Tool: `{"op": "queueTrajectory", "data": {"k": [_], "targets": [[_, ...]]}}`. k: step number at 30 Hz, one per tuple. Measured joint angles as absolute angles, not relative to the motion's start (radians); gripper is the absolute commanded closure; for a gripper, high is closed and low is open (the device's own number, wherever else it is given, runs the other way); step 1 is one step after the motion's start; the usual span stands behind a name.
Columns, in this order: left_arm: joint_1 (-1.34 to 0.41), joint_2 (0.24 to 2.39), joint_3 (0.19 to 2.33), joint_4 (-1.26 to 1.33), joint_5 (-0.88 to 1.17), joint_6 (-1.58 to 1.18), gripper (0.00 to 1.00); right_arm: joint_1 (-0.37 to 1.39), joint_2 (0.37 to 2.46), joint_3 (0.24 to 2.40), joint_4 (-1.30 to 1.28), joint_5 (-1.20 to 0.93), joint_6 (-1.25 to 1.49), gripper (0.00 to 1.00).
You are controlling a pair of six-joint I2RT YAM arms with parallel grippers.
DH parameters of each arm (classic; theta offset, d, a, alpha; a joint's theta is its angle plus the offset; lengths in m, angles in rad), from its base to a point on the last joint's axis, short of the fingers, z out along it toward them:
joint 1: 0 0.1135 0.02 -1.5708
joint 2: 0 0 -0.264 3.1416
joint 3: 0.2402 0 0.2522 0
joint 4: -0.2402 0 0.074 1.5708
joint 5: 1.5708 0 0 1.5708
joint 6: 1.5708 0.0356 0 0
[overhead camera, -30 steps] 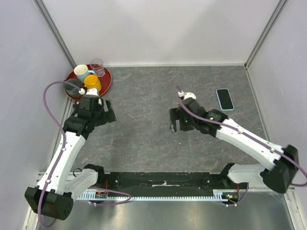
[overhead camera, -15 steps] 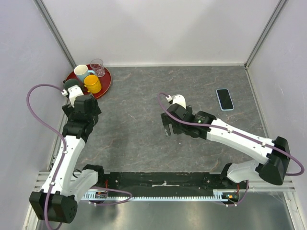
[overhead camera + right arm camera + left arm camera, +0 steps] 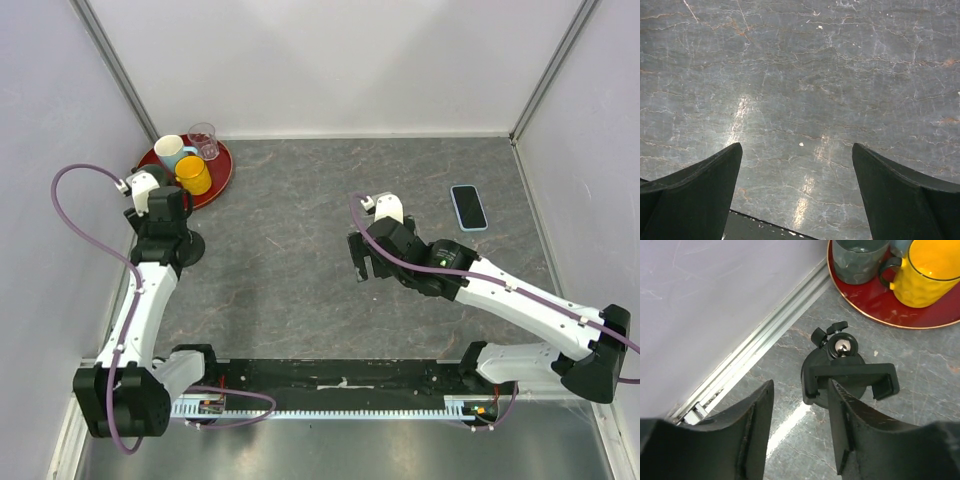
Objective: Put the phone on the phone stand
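The phone (image 3: 468,206), black-screened with a light blue edge, lies flat at the far right of the table, well apart from both arms. The phone stand (image 3: 850,375), black with a round base and a wide cradle, stands by the left wall near the red tray; from above its base (image 3: 189,248) shows under the left wrist. My left gripper (image 3: 800,390) hovers just short of it, open partway, the cradle's left end showing between the fingers, the right finger overlapping the stand. My right gripper (image 3: 797,150) hangs wide open over bare table at mid-table (image 3: 362,262).
A red tray (image 3: 218,175) at the back left holds a yellow mug (image 3: 193,175), a white mug (image 3: 170,152) and a glass (image 3: 204,140). The left wall and its metal rail (image 3: 755,347) run close beside the stand. Tray rim (image 3: 890,315) lies just beyond it.
My left arm has swung left to the wall, over the stand, and its jaws have narrowed. The right arm shifted left, then back a little, still wide open.
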State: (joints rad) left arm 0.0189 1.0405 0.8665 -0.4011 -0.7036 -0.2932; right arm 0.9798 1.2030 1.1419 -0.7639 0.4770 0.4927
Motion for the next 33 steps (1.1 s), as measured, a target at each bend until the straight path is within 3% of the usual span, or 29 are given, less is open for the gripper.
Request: {"op": "queueTrajectory", "data": {"k": [15,21,28,33], "targets": [[0.05,1.107,0.863,-0.354,-0.704,-0.28,0.71,0.98,1.203,1.139,-0.764,0.495,0.467,0.02],[0.086,1.139,0.876,-0.352,-0.679,-0.282,0.98,0.98,1.203,1.138,-0.764,0.494,0.469,0.02],[0.099,1.138,0.889,-0.365,-0.617,-0.282,0.98,0.98,1.211,1.139,-0.764,0.494,0.471,0.02],[0.105,1.11,0.884,-0.364,-0.459,-0.281,0.98,0.98,1.212,1.139,-0.764,0.494,0.475,0.02]]}}
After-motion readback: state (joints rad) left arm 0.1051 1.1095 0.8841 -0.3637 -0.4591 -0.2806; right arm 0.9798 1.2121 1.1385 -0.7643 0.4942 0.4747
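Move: The phone stand's holder is just off my left fingertips, about 3 cm ahead, 2 cm to the right and 3 cm lower, with its near left end closest to the open fingers. Beyond the stand, on the red tray, the yellow mug is some 21 cm ahead of my left hand and 5 cm right; the green mug is about 19 cm ahead and 6 cm left, both some 12 cm lower. From my right hand the holder lies roughly 50 cm left, 10 cm ahead and 3 cm lower. My left hand eases left, down and forward, about 3 cm in all, while its half-open fingers shut and pinch the left end of the phone stand's holder. Keeping that pinch, I then swing right at a level height, some 2.5 cm and a little forward, away from the left wall, turning the hand about 10 degrees clockwise and taking the stand along. ##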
